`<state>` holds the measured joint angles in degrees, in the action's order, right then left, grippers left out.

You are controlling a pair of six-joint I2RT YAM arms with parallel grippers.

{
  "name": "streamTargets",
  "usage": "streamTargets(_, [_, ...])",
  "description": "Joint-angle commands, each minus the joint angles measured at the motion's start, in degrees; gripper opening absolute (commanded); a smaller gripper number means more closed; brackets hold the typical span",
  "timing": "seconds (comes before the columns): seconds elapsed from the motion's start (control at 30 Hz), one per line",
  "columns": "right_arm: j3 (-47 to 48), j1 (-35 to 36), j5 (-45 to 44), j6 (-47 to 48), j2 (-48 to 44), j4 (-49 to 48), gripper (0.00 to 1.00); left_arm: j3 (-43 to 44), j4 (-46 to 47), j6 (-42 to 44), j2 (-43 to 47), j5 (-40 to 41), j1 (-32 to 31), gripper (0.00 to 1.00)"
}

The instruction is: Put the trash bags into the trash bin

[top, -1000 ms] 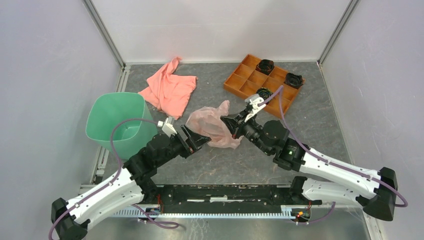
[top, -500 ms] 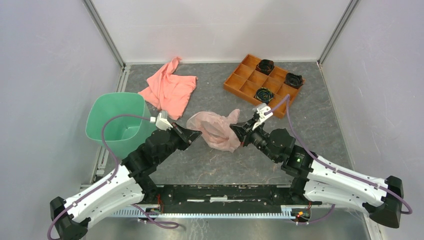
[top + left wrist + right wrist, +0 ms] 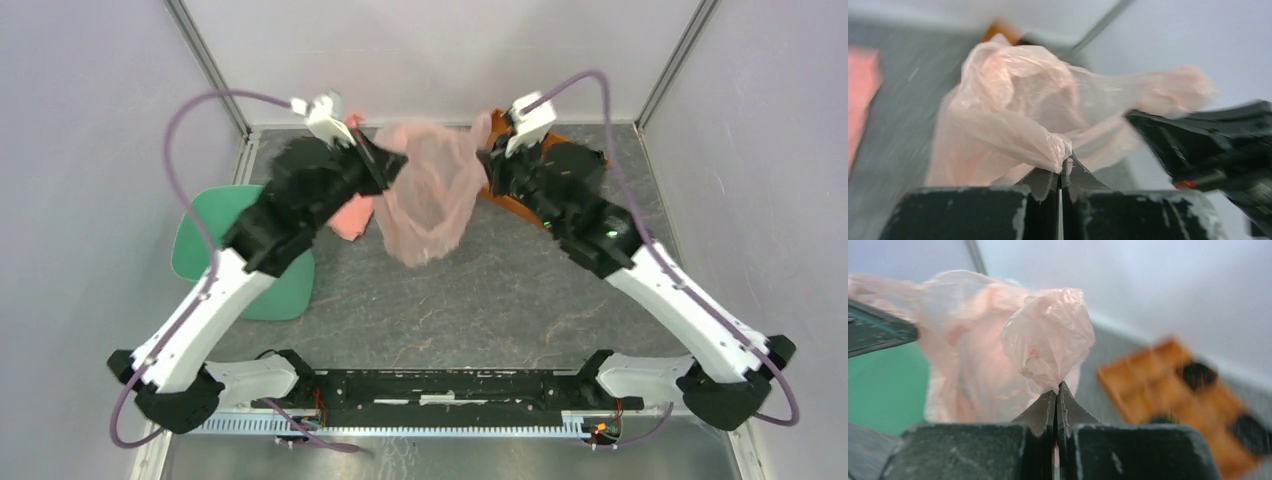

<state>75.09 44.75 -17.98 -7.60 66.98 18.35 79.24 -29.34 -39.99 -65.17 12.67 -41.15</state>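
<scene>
The thin pale pink trash bag (image 3: pixel 428 195) hangs in the air above the middle of the table, stretched between both arms. My left gripper (image 3: pixel 392 160) is shut on its left edge, and the film (image 3: pixel 1013 120) bunches right at the closed tips (image 3: pixel 1062 167). My right gripper (image 3: pixel 484 152) is shut on the bag's right edge, with a crumpled knot of film (image 3: pixel 1048 340) at its tips (image 3: pixel 1057 388). The mint-green trash bin (image 3: pixel 205 225) stands at the left, partly covered by my left arm, and shows as a green patch (image 3: pixel 878 390) in the right wrist view.
A salmon-pink cloth (image 3: pixel 350 212) lies behind the bag, mostly hidden by my left arm. The orange compartment tray (image 3: pixel 1173 385) with black parts sits at the back right, largely behind my right arm. Grey walls close in on three sides.
My left gripper has shut on the bag's left edge. Both arms have risen and swung toward the back, lifting the bag off the table so that it hangs spread between them.
</scene>
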Motion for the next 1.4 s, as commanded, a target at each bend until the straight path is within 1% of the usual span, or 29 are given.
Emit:
streamTargets(0.0, [14.3,0.6,15.1,9.5,-5.9,-5.3,0.0,15.7,9.8,14.6,5.2,-19.2,-0.1,0.02])
streamTargets(0.03, [10.4,0.6,17.5,9.4,-8.9,-10.3,0.01,14.2,12.1,14.2,7.8,-21.2,-0.1,0.02])
streamTargets(0.07, [5.4,0.5,19.4,8.8,-11.7,-14.7,0.0,11.4,13.1,13.7,10.1,-20.8,-0.1,0.02])
streamTargets(0.13, [-10.9,0.6,19.3,7.7,-17.8,-23.4,0.01,1.1,12.6,11.8,14.7,-12.5,-0.1,0.02])
streamTargets(0.2, [-27.2,0.5,11.6,1.3,-20.3,-28.6,0.0,-14.0,10.1,6.6,17.4,-2.5,0.0,0.02])
streamTargets(0.23, [-33.4,0.1,9.3,-1.9,-19.6,-28.5,0.0,-20.8,7.8,3.6,16.6,0.1,0.0,0.02])
streamTargets(0.3, [-42.7,-1.4,15.1,-8.3,-14.5,-27.5,0.0,-30.9,4.8,-0.6,12.7,-1.8,0.1,0.02])
streamTargets(0.33, [-44.3,-1.6,17.7,-9.3,-12.8,-28.1,0.0,-34.1,5.0,-1.9,11.4,-3.0,0.1,0.02])
streamTargets(0.37, [-44.6,-1.6,19.3,-9.4,-12.1,-28.4,0.0,-36.0,6.2,-2.4,11.2,-3.9,0.2,0.02])
streamTargets(0.4, [-42.8,-1.6,18.4,-8.2,-12.4,-27.2,0.0,-35.8,7.6,-1.9,12.0,-4.3,0.1,0.02])
streamTargets(0.43, [-38.3,-1.6,14.9,-6.1,-12.6,-24.0,0.0,-33.5,8.6,-0.2,12.7,-4.4,0.2,0.02])
streamTargets(0.5, [-25.4,-1.6,11.0,-0.4,-11.4,-17.8,0.0,-22.7,7.6,6.5,12.3,-4.6,0.3,0.02])
streamTargets(0.53, [-17.8,-1.6,10.2,2.4,-9.9,-13.9,0.0,-14.4,5.9,9.2,10.8,-5.1,0.3,0.02])
streamTargets(0.6, [-1.0,-1.4,12.8,6.0,-7.5,-8.8,0.01,2.0,3.6,12.5,7.4,-9.1,0.2,0.02])
streamTargets(0.63, [3.8,-1.1,15.4,6.8,-7.4,-8.9,0.01,8.8,4.2,12.9,6.2,-12.6,0.2,0.02])
streamTargets(0.67, [6.8,-0.5,17.7,7.1,-8.3,-10.8,0.0,12.7,6.6,12.7,6.0,-16.5,0.2,0.02])
streamTargets(0.7, [6.7,-0.1,20.9,7.1,-10.1,-13.4,0.01,14.2,10.4,12.0,7.2,-19.9,0.2,0.02])
streamTargets(0.77, [1.4,-0.1,24.0,6.8,-14.2,-20.0,0.0,9.5,17.1,10.1,11.0,-22.0,0.2,0.02])
streamTargets(0.8, [-3.0,0.0,24.1,6.0,-16.8,-22.3,0.0,5.0,18.6,9.4,13.2,-20.4,0.2,0.02])
streamTargets(0.83, [-9.5,0.0,23.3,5.1,-19.2,-24.7,0.01,-0.5,18.8,8.8,15.3,-16.5,0.1,0.02])
streamTargets(0.9, [-24.2,0.0,19.1,1.8,-21.8,-28.5,0.0,-13.7,15.9,5.2,18.6,-7.9,0.2,0.02])
streamTargets(0.97, [-37.5,-0.2,15.4,-4.0,-20.7,-27.6,0.0,-26.7,9.9,-0.3,19.1,-3.3,0.2,0.02])
streamTargets(1.03, [-46.9,-0.3,18.6,-7.5,-16.6,-27.4,0.0,-37.4,6.9,-3.6,18.1,-4.3,0.3,0.02])
streamTargets(1.07, [-49.4,-0.3,21.0,-9.0,-15.6,-27.9,0.0,-41.2,6.9,-4.9,18.1,-5.3,0.3,0.02])
streamTargets(1.1, [-50.8,-0.3,21.2,-10.0,-15.5,-28.1,0.01,-43.5,7.7,-5.7,18.7,-6.6,0.3,0.02])
streamTargets(1.17, [-49.0,-0.3,20.3,-8.7,-17.3,-27.7,0.0,-43.7,10.4,-5.4,21.2,-8.6,0.3,0.02])
streamTargets(1.23, [-41.0,-0.3,18.5,-4.9,-18.3,-24.8,0.0,-38.4,12.3,-2.2,22.5,-9.6,0.2,0.02])
streamTargets(1.27, [-35.7,-0.2,17.7,-2.3,-17.6,-21.5,0.0,-33.9,12.0,0.1,21.8,-10.3,0.3,0.02])
streamTargets(1.37, [-15.5,-0.1,17.2,3.3,-14.7,-13.8,0.0,-14.3,8.7,6.8,16.0,-15.0,0.3,0.02])
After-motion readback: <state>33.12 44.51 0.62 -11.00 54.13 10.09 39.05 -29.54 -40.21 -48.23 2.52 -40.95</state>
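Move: The trash bag already hangs between both hands, gripped at its edge; its middle is about 12 cm below them and 2 cm ahead, some 6 cm to the left hand's right and 6 cm to the right hand's left. From the left hand, the trash bin is roughly 24 cm left, 6 cm back and 25 cm down; the coral cloth lies 13 cm ahead, 9 cm left. The wooden tray is about 12 cm ahead and 14 cm right of the right hand, both lying some 36 cm down. The trash bag gets flapped by both arms together: a quick upstroke of about 17 cm, drawing back, a plunge of some 40 cm, then a second, bigger up-and-down, and a short lift of about 5 cm. The wrists tip up on each rise and down on each drop; both shut grippers keep pinching the bag, ending lower and about 9 cm nearer the bases. ##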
